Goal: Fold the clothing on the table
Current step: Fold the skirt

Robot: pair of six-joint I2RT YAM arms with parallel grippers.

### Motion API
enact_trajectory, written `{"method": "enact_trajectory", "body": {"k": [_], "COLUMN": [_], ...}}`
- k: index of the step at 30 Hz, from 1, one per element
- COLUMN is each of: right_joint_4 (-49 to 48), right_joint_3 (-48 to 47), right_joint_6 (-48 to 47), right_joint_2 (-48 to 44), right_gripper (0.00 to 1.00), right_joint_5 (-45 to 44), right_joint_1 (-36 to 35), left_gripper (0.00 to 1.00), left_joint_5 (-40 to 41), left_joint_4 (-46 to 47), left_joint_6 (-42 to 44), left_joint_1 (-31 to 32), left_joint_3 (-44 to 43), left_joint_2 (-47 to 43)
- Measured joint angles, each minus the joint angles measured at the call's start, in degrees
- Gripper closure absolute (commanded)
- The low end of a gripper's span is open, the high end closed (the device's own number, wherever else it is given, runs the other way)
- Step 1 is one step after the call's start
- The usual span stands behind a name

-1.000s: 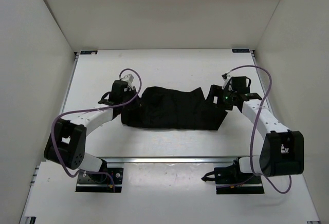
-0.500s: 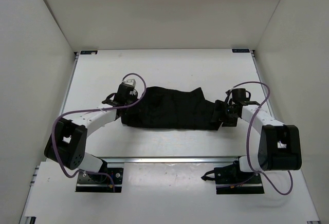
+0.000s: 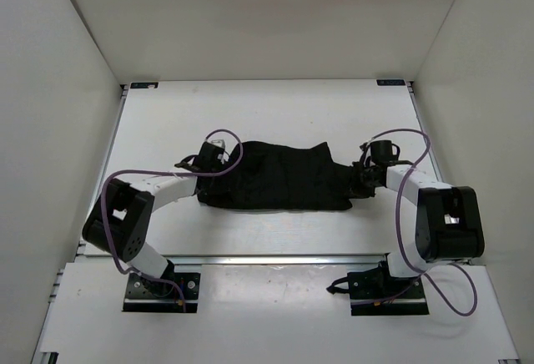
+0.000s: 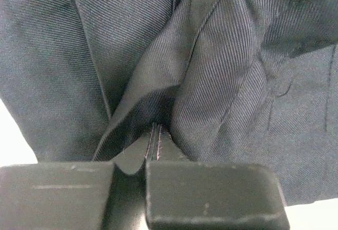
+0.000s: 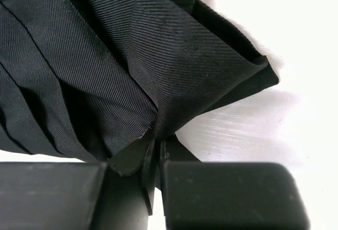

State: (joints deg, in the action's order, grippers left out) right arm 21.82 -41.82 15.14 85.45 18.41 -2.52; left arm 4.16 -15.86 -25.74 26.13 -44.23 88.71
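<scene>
The black clothing (image 3: 279, 179) lies bunched in a wide strip across the middle of the white table (image 3: 275, 113). At its upper left corner, my left gripper (image 3: 214, 159) is shut on the fabric. In the left wrist view the creased clothing (image 4: 222, 66) gathers into the closed fingertips of the left gripper (image 4: 154, 131). My right gripper (image 3: 361, 182) sits low at the garment's right end. The right wrist view shows the right gripper (image 5: 158, 141) shut on a pleated corner of the clothing (image 5: 105, 56), just above the table (image 5: 253, 130).
White walls enclose the table on the left, back and right. A metal rail (image 3: 275, 259) runs along the front edge, with both arm bases (image 3: 158, 287) in front of it. Purple cables (image 3: 405, 214) loop off each arm.
My right gripper dropped toward the garment's right end and closed on it. The left arm's wrist moved lower and toward the front, still holding the fabric.
</scene>
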Motion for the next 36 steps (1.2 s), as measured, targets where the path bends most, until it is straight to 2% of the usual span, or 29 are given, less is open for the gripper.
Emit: {"method": "enact_trajectory", "body": {"k": [6, 11, 16, 19, 23, 28, 36], "right_joint_4": [2.8, 5.5, 6.1, 5.7, 3.9, 2.1, -0.9], "right_joint_3": [-3.8, -13.9, -23.7, -27.7, -28.7, -27.8, -23.8], "right_joint_6": [-0.8, -2.6, -3.8, -4.2, -4.2, -3.2, -1.0], "right_joint_2": [0.0, 0.0, -0.2, -0.2, -0.2, 0.1, 2.1], "right_gripper": [1.00, 1.00, 1.00, 1.00, 1.00, 1.00, 1.00], "right_joint_5": [-0.2, -0.2, 1.6, 2.5, 3.7, 4.9, 6.2], "right_joint_1": [0.1, -0.6, -4.5, -9.2, -17.1, -24.7, -29.0], "left_gripper": [1.00, 1.00, 1.00, 1.00, 1.00, 1.00, 1.00], "left_joint_5": [-2.0, -6.6, -12.9, -17.3, -22.9, -25.5, -33.3], "left_joint_4": [1.3, 3.2, 5.4, 6.7, 8.3, 10.2, 15.5], "left_joint_6": [-0.7, -2.3, -5.5, -8.0, -11.3, -14.6, -20.5], "left_joint_1": [0.3, 2.0, 4.8, 5.6, 5.9, 5.7, 1.7], "left_joint_3": [-1.6, -5.4, -9.4, -11.7, -15.5, -15.7, -12.5], "left_joint_2": [2.4, 6.8, 11.5, 14.4, 19.0, 19.9, 20.6]}}
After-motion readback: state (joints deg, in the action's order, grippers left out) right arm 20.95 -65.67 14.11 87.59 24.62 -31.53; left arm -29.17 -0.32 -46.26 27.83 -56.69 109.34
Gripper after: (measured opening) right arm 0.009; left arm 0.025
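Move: At the skirt's two ends both hands are already low and closed on cloth. From the left hand the skirt's middle lies about 17 cm to the right and 1 cm ahead, with the far-left bulge some 10 cm ahead and 10 cm right. From the right hand that middle is roughly 19 cm left and 2 cm ahead; the far peak stands about 10 cm ahead and 8 cm left. All of it is nearly at fingertip height. Lifting its pinched right end of the skirt, the right hand climbs about 17 cm while reaching forward, then swings some 20 cm left and draws back, sinking slightly and turning counter-clockwise, to above the skirt's middle. The left hand keeps its grip and drags the left end about 15 cm right, staying low while the fingertips tilt towards the right. ##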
